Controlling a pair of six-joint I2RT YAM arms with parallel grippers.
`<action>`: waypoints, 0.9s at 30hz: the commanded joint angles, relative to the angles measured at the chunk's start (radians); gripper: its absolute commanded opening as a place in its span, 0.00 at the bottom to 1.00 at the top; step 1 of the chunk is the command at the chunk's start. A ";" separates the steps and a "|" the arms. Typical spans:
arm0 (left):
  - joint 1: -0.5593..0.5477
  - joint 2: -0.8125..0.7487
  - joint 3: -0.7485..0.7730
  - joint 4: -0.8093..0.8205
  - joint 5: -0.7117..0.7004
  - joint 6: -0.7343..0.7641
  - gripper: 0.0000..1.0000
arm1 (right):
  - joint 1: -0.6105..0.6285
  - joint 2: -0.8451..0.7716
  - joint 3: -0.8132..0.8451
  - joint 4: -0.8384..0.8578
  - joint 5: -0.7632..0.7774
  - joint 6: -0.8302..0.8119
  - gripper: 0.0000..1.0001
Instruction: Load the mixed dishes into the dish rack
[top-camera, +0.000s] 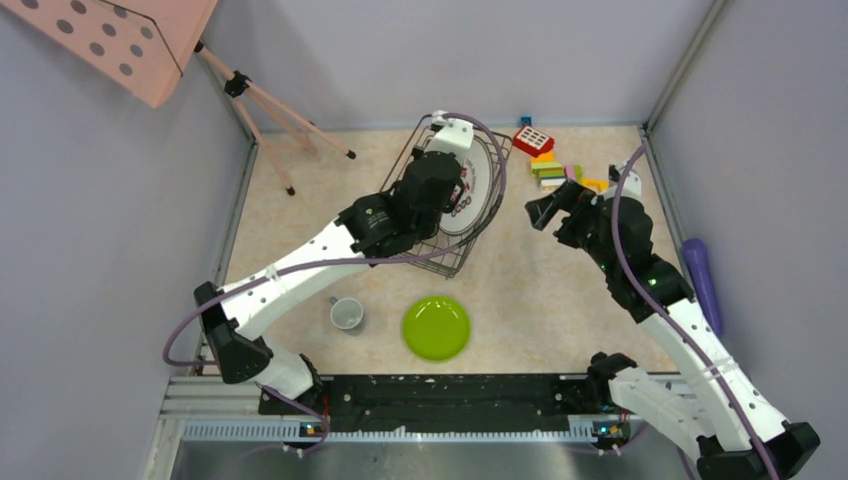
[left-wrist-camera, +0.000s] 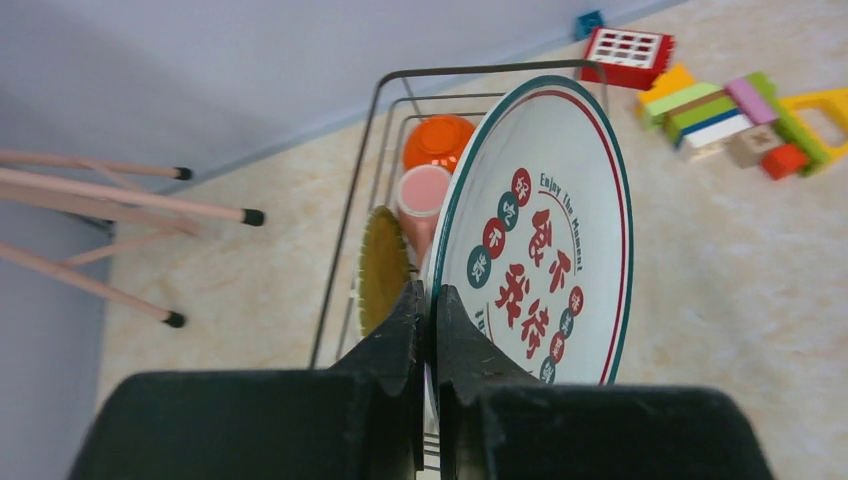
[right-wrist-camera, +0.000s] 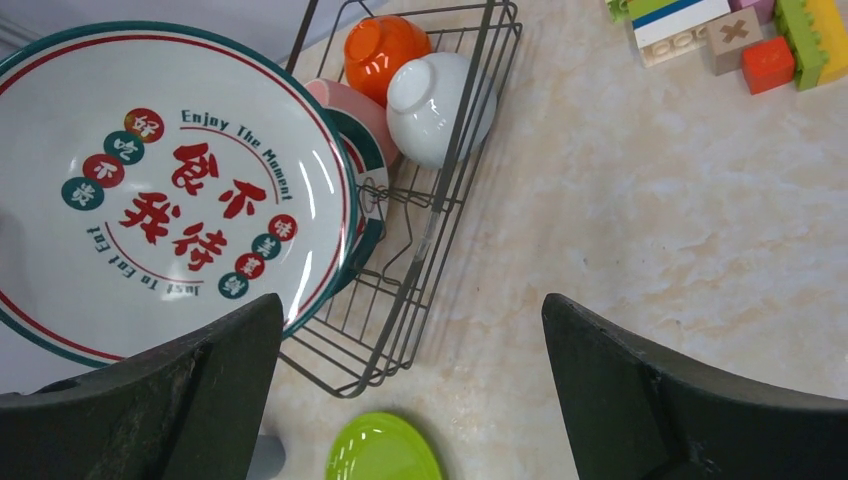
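The dish rack (top-camera: 442, 262) stands at the table's middle back. A white plate (left-wrist-camera: 545, 200) with a green and red rim is tilted above it, and my left gripper (left-wrist-camera: 428, 300) is shut on the plate's rim. An orange bowl (left-wrist-camera: 438, 142), a pink cup (left-wrist-camera: 422, 195) and a straw mat (left-wrist-camera: 382, 270) sit behind and beside the plate. In the right wrist view a white bowl (right-wrist-camera: 435, 105) lies in the rack next to the orange bowl. My right gripper (right-wrist-camera: 410, 300) is open and holds nothing, just right of the rack. A lime-green plate (top-camera: 436, 328) and a whitish cup (top-camera: 347, 314) rest on the table in front.
Colourful toy blocks (top-camera: 550, 165) lie at the back right, close behind my right gripper (top-camera: 543, 212). A pink tripod stand (top-camera: 270, 110) occupies the back left corner. A purple object (top-camera: 700, 270) lies along the right wall. Grey walls enclose the table.
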 joint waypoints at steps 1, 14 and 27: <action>-0.037 0.052 0.056 0.080 -0.277 0.192 0.00 | 0.005 -0.017 0.036 0.004 0.033 -0.012 0.98; -0.141 0.232 -0.042 0.693 -0.539 0.766 0.00 | 0.005 -0.048 0.025 -0.007 0.093 0.002 0.97; -0.147 0.314 -0.165 1.115 -0.549 1.098 0.00 | 0.005 -0.097 0.019 -0.013 0.120 0.008 0.97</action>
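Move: The plate in my left hand is meant for the free rack slot just right of the teal-rimmed plate, about 6 cm ahead, 1 cm to the right and 25 cm below. From that hand, the teal-rimmed plate stands 6 cm ahead and 4 cm left, the pink mug 12 cm ahead and 2 cm left, the white bowl 9 cm ahead and 7 cm right, all similarly low. From my empty right hand, the slot is about 11 cm ahead, 18 cm left and 16 cm down. Keeping the plate's rim pinched, I roll my left hand some 40 degrees so its left side rises, turning the plate more edge-on above the rack. Meanwhile its fingers tip up and swing a little counter-clockwise, and I ease the hand down about 4 cm, 3 cm right and slightly forward. My right hand, open and empty, backs off to the right and up, away from the rack. ##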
